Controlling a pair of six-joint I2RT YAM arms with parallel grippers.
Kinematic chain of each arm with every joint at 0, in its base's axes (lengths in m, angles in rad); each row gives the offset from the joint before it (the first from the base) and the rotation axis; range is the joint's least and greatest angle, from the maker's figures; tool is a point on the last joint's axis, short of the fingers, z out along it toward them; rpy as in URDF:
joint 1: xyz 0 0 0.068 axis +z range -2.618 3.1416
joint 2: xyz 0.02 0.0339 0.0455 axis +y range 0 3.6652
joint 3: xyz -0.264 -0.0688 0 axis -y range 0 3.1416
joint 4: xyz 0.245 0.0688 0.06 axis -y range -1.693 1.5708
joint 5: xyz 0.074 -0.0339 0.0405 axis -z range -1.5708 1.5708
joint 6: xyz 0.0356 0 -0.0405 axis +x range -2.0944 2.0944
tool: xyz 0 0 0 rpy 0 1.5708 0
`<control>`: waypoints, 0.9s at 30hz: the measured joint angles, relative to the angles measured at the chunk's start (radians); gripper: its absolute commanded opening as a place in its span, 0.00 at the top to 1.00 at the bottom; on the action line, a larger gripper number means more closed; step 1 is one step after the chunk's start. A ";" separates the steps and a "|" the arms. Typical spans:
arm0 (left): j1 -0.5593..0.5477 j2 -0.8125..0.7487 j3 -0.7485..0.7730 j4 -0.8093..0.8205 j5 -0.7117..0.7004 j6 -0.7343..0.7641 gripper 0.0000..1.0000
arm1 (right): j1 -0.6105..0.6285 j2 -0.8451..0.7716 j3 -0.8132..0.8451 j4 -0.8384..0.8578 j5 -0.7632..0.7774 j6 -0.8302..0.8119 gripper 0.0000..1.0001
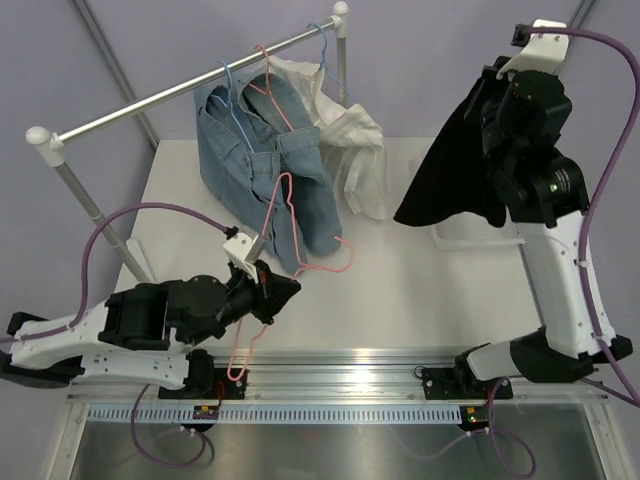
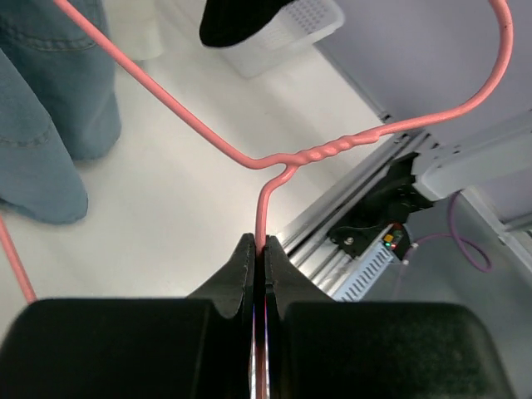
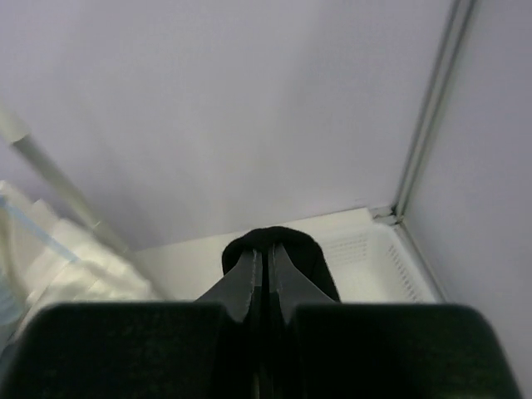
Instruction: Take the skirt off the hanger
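The pink wire hanger is held high over the near-left part of the table, bare of clothing. My left gripper is shut on one of its wires just below the twisted neck; the hook curves away to the right. The black skirt hangs free at the right, apart from the hanger, above a white basket. My right gripper is raised high and shut on a fold of the skirt, which bulges past the fingertips.
A clothes rack's rail crosses the back left. Blue jeans and a white shirt hang from it on wire hangers and drape onto the table. The rack's post stands at the left.
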 measured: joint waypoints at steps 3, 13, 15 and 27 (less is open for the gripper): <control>0.147 0.000 -0.064 0.023 0.104 0.026 1.00 | -0.133 0.140 0.163 -0.009 -0.052 -0.021 1.00; 0.495 0.089 -0.130 0.082 0.428 0.114 1.00 | -0.367 0.437 0.454 -0.046 -0.231 0.019 1.00; 0.518 0.108 -0.130 0.103 0.470 0.124 1.00 | -0.383 0.434 0.415 -0.036 -0.256 0.036 1.00; 0.628 0.139 -0.153 0.167 0.612 0.135 1.00 | -0.423 0.420 0.118 0.061 -0.362 0.123 0.98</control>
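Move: The right hand, still gripping the black skirt, has the white basket some 10 cm farther forward, 10 cm to its right and roughly 50 cm below. The white garment on the rack hangs about 18 cm to this hand's left, 2 cm ahead and 22 cm below. The left hand holds the pink hanger by its hook stem; the hanging jeans are around 22 cm ahead of it, 2 cm to its left and 5 cm below. Forward and to the right, nearly level at first, the right hand carries the skirt towards the basket, then sinks roughly 11 cm while still easing forward, its fingers tipping slightly down and staying shut on the cloth. The left hand keeps its grip on the pink hanger and goes some 8 cm forward and as much down towards the jeans, slowing over the second half. ##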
